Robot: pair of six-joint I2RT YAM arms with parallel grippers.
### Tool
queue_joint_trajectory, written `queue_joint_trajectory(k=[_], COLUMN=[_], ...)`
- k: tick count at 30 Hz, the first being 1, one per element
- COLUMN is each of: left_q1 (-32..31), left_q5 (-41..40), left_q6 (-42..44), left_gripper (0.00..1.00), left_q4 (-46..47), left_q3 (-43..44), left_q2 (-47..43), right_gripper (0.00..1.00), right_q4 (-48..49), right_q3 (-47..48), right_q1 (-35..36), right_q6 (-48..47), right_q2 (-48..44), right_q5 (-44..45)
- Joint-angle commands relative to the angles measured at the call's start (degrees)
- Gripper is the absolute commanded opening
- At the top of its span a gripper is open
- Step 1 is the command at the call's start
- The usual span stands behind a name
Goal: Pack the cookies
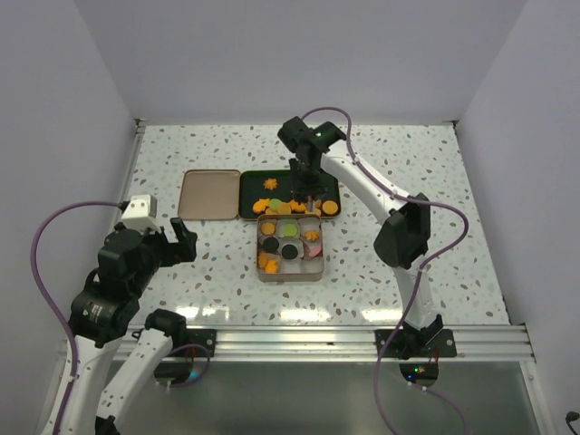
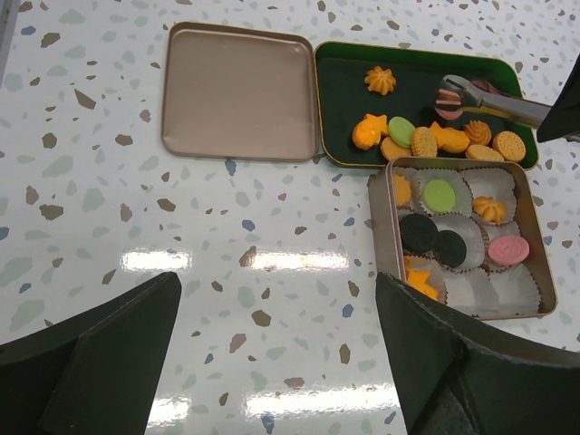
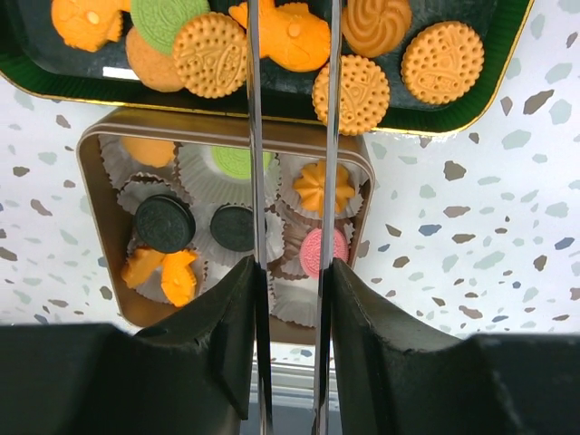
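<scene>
Loose cookies (image 2: 426,140), mostly orange with one green, lie in a dark green tray (image 2: 344,86). More cookies (image 3: 165,223) sit in white paper cups inside a tan tin (image 1: 290,279): dark brown, green, pink and orange. My right gripper (image 3: 292,267) is shut on metal tongs (image 3: 251,136) and hovers over the tray's near edge (image 1: 306,181). The tong tips (image 2: 456,89) are over the tray's right part, with a pink cookie (image 2: 449,104) between them. My left gripper (image 2: 276,290) stands open and empty over bare table, left of the tin (image 1: 172,240).
The tin's tan lid (image 2: 240,91) lies open-side up, left of the green tray and touching it. The tin (image 2: 539,263) sits just in front of the tray. White walls close the table on three sides.
</scene>
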Motion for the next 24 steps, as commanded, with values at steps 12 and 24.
queue_joint_trajectory(k=[12, 24], left_q1=[-0.3, -0.4], left_q5=[-0.8, -0.3], left_q6=[0.0, 0.3], left_gripper=[0.94, 0.93], left_q4=[1.5, 1.6], left_q3=[0.4, 0.4], left_q2=[0.2, 1.3], right_gripper=[0.25, 0.25], right_q4=[-0.4, 12.0], right_q3=[8.7, -30.4], right_q1=[-1.7, 1.0], right_q6=[-2.0, -1.1], right_q2=[-8.5, -36.6], right_q5=[-7.0, -20.2])
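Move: The pink cookie, already nipped in the tips of the tongs that the right hand holds, is about 6 cm ahead of that hand, 3 cm left and 11 cm below. The empty near-right cup is some 13 cm back, straight in line and 14 cm down; the empty near-middle cup is 6 cm left of it. The boxed pink cookie is 8 cm back, the flower cookie 5 cm back, both level sideways. From the left hand, the near-right cup is about 29 cm right, 3 cm ahead, 24 cm below. The pink cookie stays clamped in the tongs as the right hand lifts them, rising with a small reach of about 3 cm forward and leftward, then turns back and draws quickly towards its base, drifting right alongside the box and still climbing to about 9 cm higher. The wrist tilts some 20 degrees, swinging the fingertips leftward; the fingers keep their grip. ##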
